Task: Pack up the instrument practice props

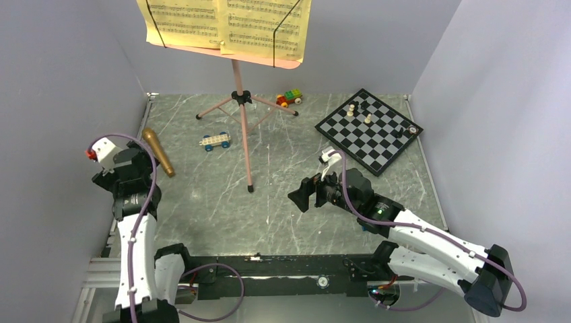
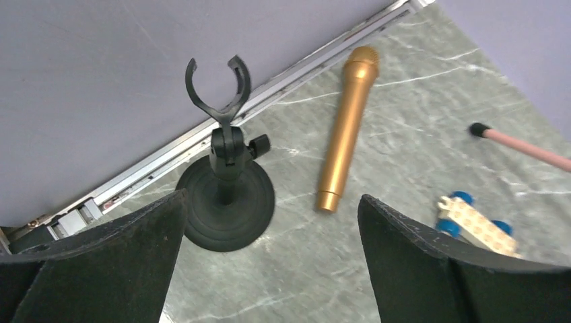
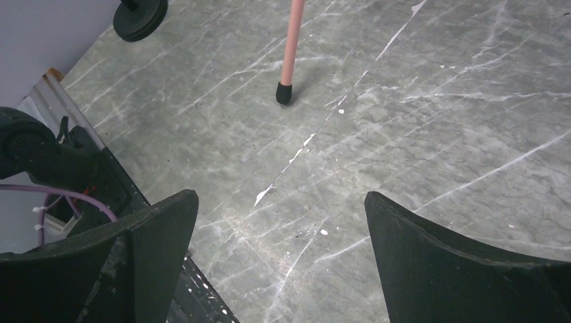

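Observation:
The gold-brown microphone (image 2: 347, 128) lies flat on the marble floor, beside the black round-based mic stand (image 2: 225, 195), whose clip is empty. My left gripper (image 2: 273, 202) hovers open just short of both, with nothing between its fingers. In the top view the microphone (image 1: 158, 152) lies right of the left wrist, which hides the mic stand. The pink tripod music stand (image 1: 244, 128) stands mid-table and holds the yellow sheet-music pages (image 1: 225, 23). My right gripper (image 1: 303, 195) is open and empty, right of the stand's near leg (image 3: 284, 94).
A chessboard (image 1: 369, 129) with a few pieces lies at the back right. One toy brick car (image 1: 215, 140) sits left of the tripod, another (image 1: 289, 98) behind it. Grey walls close in the left, back and right sides. The arms' base rail (image 1: 269, 269) runs along the near edge.

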### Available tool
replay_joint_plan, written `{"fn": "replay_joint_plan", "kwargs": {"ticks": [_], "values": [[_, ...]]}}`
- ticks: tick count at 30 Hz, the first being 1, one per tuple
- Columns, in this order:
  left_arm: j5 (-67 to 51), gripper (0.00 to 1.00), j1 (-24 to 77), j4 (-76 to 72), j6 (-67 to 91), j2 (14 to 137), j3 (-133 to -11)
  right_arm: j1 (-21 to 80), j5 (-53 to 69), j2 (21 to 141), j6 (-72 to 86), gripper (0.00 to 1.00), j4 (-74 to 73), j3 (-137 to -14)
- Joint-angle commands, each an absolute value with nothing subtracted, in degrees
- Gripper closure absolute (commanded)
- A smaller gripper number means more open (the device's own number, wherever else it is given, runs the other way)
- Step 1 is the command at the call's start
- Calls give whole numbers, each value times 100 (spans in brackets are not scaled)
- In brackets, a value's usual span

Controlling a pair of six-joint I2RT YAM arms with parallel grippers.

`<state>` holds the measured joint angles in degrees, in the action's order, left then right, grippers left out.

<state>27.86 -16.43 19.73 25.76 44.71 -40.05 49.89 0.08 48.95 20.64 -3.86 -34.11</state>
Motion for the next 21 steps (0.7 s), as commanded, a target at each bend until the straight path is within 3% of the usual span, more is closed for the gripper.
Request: {"fn": "replay_joint_plan", "kwargs": {"ticks": [1,6,10,13,21], "values": [[2836,1,-1220,2995,3163,3981,-4585,4970,249,4926,2100,0,-277,-3700],[2705,1,229,2572,3285,3276,-4601,4967,293,4965,2176,0,-208,-3737],[3178,1,2218,2317,2910,4078,-5211,4966,320,5140,2372,1,-204,-3893],[3330,1,3411,1135,2117,4649,-5138,4967,333,5211,2470,1,-110,-3919],[2678,1,3605,-856,1199,6084,-4627,4966,21,5086,2502,1,-354,-3885]]}}
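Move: From the left hand, the music stand's tripod centres about 25 cm ahead and 29 cm to the right, some 10 cm lower. The toy wagon lies 24 cm ahead and 17 cm right, the microphone 20 cm ahead and barely 1 cm left, both some 19 cm down; the mic stand is 3 cm ahead, 4 cm left and 11 cm below. From the right hand the tripod is about 31 cm ahead and 15 cm left. The left hand, still open, swings about 30 cm right towards the music stand, turning some 55 degrees clockwise. ##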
